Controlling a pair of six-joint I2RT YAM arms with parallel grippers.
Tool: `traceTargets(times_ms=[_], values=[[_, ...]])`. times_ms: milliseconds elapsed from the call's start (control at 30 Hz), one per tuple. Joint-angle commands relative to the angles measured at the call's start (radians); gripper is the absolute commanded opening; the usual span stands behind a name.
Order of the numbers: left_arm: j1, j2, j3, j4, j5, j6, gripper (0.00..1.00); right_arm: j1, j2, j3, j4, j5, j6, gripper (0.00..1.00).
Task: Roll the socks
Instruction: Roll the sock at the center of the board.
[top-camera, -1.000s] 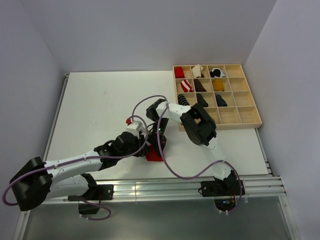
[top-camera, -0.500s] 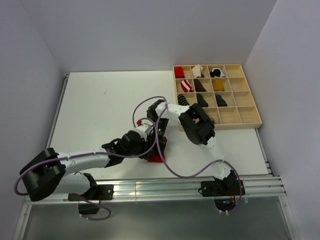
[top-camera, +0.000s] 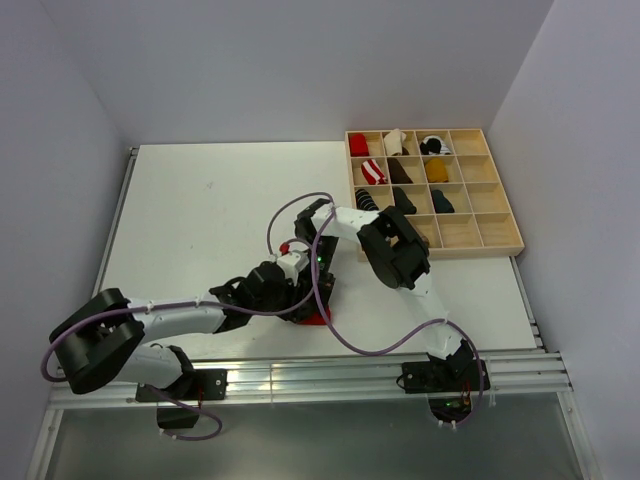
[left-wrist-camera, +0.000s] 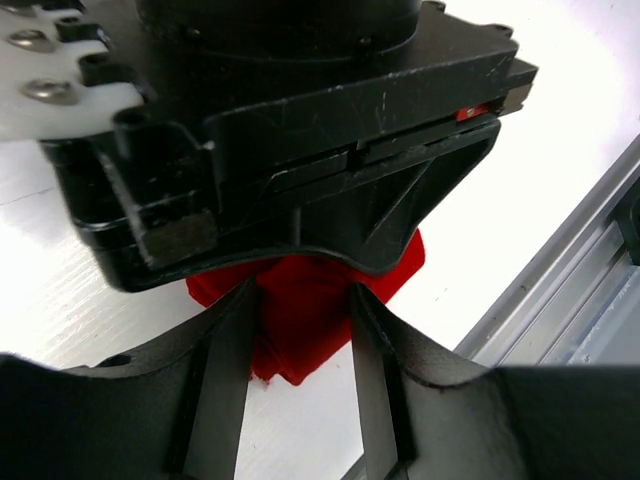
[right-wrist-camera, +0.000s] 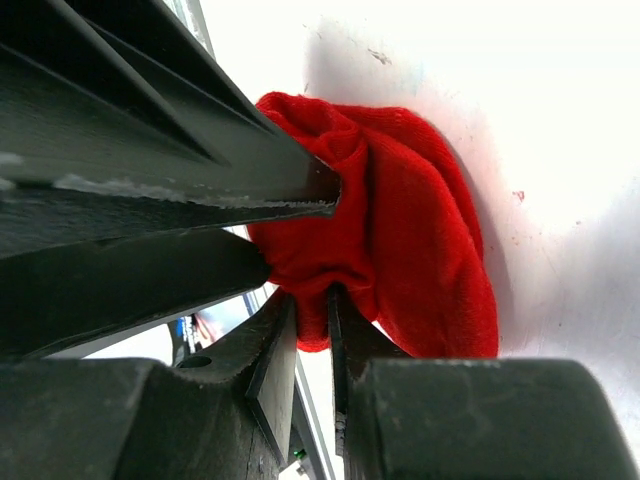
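A bright red sock lies bunched on the white table near its front edge. My right gripper comes down on it from above. In the right wrist view it is shut on a fold at the edge of the red sock. My left gripper reaches in from the left. In the left wrist view it stands open, with one finger on each side of the red sock, under the right gripper's black body. No tan-brown sock lies on the table.
A wooden compartment tray stands at the back right with several rolled sock bundles in its left cells. A metal rail runs along the table's front edge, just in front of the sock. Purple cables loop from both arms.
My left arm has slid to the right, bringing its gripper in around the red sock. The right gripper has stayed on the sock, hardly moving.
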Motion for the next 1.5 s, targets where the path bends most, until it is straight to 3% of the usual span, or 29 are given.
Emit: traceTargets(times_ms=[0, 133, 233, 333, 467, 600, 867, 1200, 1467], values=[[-0.007, 0.035, 0.014, 0.03, 0.06, 0.002, 0.46, -0.014, 0.042, 0.018, 0.106, 0.124, -0.002, 0.21], [-0.005, 0.064, 0.023, 0.02, 0.056, -0.011, 0.43, -0.019, 0.041, 0.015, 0.114, 0.125, 0.008, 0.22], [-0.007, 0.093, 0.033, 0.006, 0.051, -0.018, 0.35, -0.019, 0.033, 0.007, 0.129, 0.127, 0.02, 0.22], [-0.005, 0.132, 0.042, -0.016, 0.043, -0.032, 0.2, -0.019, 0.019, -0.008, 0.155, 0.136, 0.034, 0.24], [-0.007, 0.166, 0.048, -0.036, 0.029, -0.049, 0.0, -0.023, -0.019, -0.034, 0.206, 0.147, 0.062, 0.37], [-0.007, 0.179, 0.059, -0.068, 0.008, -0.064, 0.0, -0.039, -0.062, -0.054, 0.24, 0.139, 0.085, 0.48], [-0.005, 0.198, 0.056, -0.082, -0.023, -0.092, 0.0, -0.094, -0.237, -0.181, 0.407, 0.167, 0.177, 0.55], [0.022, 0.215, 0.057, -0.086, -0.001, -0.126, 0.0, -0.154, -0.347, -0.27, 0.431, 0.113, 0.197, 0.56], [0.091, 0.256, 0.088, -0.105, 0.097, -0.167, 0.0, -0.238, -0.533, -0.344, 0.511, 0.061, 0.252, 0.56]])
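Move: The red sock lies just off the left fingertips, about 1 cm farther out, 2 cm to the right and 2 cm below; the left fingers are half open around its near end. The right hand already pinches a fold of it, the sock's middle some 1 cm back, 1 cm left and 1 cm below. From the right hand, the striped sock stands about 28 cm ahead and 9 cm right, the sock box's middle roughly 29 cm ahead and 26 cm right. Easing down and to the right, then a little forward, about 3 cm in all, the left hand shuts its fingers and pinches the bunched red sock, keeping hold as it tips slightly downward. The right hand meanwhile opens, lets go of the fold and draws away forward and right towards the box, rising late, some 9 cm altogether, its fingers swinging steeper and clockwise. ##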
